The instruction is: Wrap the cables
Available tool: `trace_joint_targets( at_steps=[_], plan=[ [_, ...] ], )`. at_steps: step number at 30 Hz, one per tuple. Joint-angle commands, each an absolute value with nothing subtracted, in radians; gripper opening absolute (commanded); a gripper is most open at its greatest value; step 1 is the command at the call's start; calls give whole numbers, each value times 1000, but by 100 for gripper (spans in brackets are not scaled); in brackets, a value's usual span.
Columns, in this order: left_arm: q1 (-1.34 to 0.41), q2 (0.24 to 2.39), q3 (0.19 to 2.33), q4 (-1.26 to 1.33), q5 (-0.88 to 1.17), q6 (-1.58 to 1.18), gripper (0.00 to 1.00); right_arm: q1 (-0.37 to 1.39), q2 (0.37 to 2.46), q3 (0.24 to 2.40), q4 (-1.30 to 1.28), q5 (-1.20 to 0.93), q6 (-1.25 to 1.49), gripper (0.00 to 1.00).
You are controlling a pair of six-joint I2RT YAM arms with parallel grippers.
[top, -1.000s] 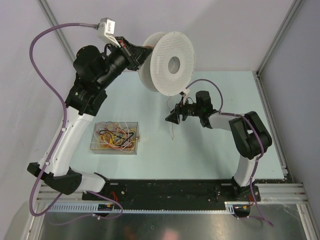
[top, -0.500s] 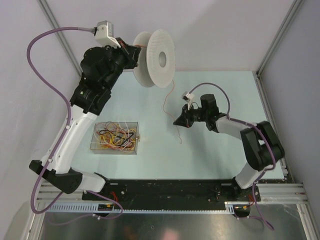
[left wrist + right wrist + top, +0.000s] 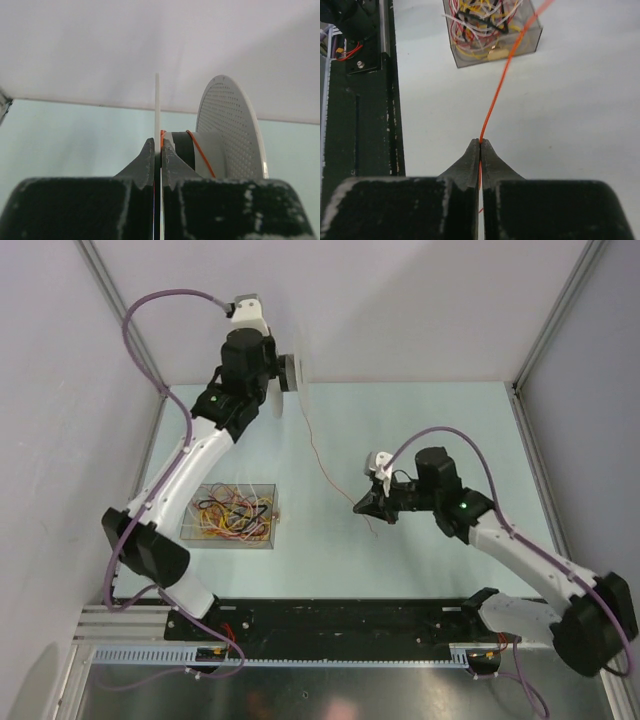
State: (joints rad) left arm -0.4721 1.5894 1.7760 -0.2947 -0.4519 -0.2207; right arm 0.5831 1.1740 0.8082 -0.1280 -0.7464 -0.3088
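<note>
My left gripper (image 3: 158, 142) is shut on the thin near flange of the white perforated spool (image 3: 230, 125), held up at the back left of the table. One orange cable (image 3: 200, 152) crosses the spool's hub. It runs in a loose curve (image 3: 325, 465) down to my right gripper (image 3: 360, 505), mid-table. In the right wrist view that gripper (image 3: 480, 142) is shut on the orange cable (image 3: 497, 95), with a short tail hanging below the fingers. The other cables lie tangled in a clear box (image 3: 230, 515).
The clear box (image 3: 490, 30) of yellow, red, white and black wires stands left of centre on the pale green table (image 3: 440, 420). A black base rail (image 3: 340, 615) runs along the near edge. Grey walls close in the back and sides.
The left arm has swung the spool back and turned it edge-on to the top camera. The right gripper has closed on the orange cable.
</note>
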Motion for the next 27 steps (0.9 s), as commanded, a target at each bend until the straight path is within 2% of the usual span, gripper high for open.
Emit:
trace_joint_targets(
  at_steps=[1, 13, 27],
  plan=[
    [-457, 1624, 1775, -190, -516, -163, 0, 613, 1042, 873, -219, -663, -467, 0],
    [-470, 1676, 1617, -188, -365, -127, 0, 630, 981, 1048, -27, -380, -516, 0],
    [-510, 1620, 1441, -167, -238, -35, 0, 632, 1072, 1151, 314, -232, -730, 0]
  ],
)
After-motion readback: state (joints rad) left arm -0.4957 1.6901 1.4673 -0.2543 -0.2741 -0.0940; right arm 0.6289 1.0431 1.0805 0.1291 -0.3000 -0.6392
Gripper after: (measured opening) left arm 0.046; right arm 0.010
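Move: My left hand holds the spool by one flange, with the hub about 5 cm ahead of the fingertips, 4 cm right and roughly level. My right hand pinches the orange cable; from there the hub lies about 28 cm ahead, 13 cm left and some 22 cm above. The box of cables sits about 30 cm left of my right hand, 7 cm ahead and 17 cm below. With the cable still pinched, I sweep my right hand up about 23 cm from below the spool to above its level, first straight up, then also forward some 7 cm, swinging the fingers from slightly down to pointing upward. Meanwhile my left hand keeps its grip on the flange and lowers the spool about 18 cm, easing to the right late on and tipping the fingers down. ##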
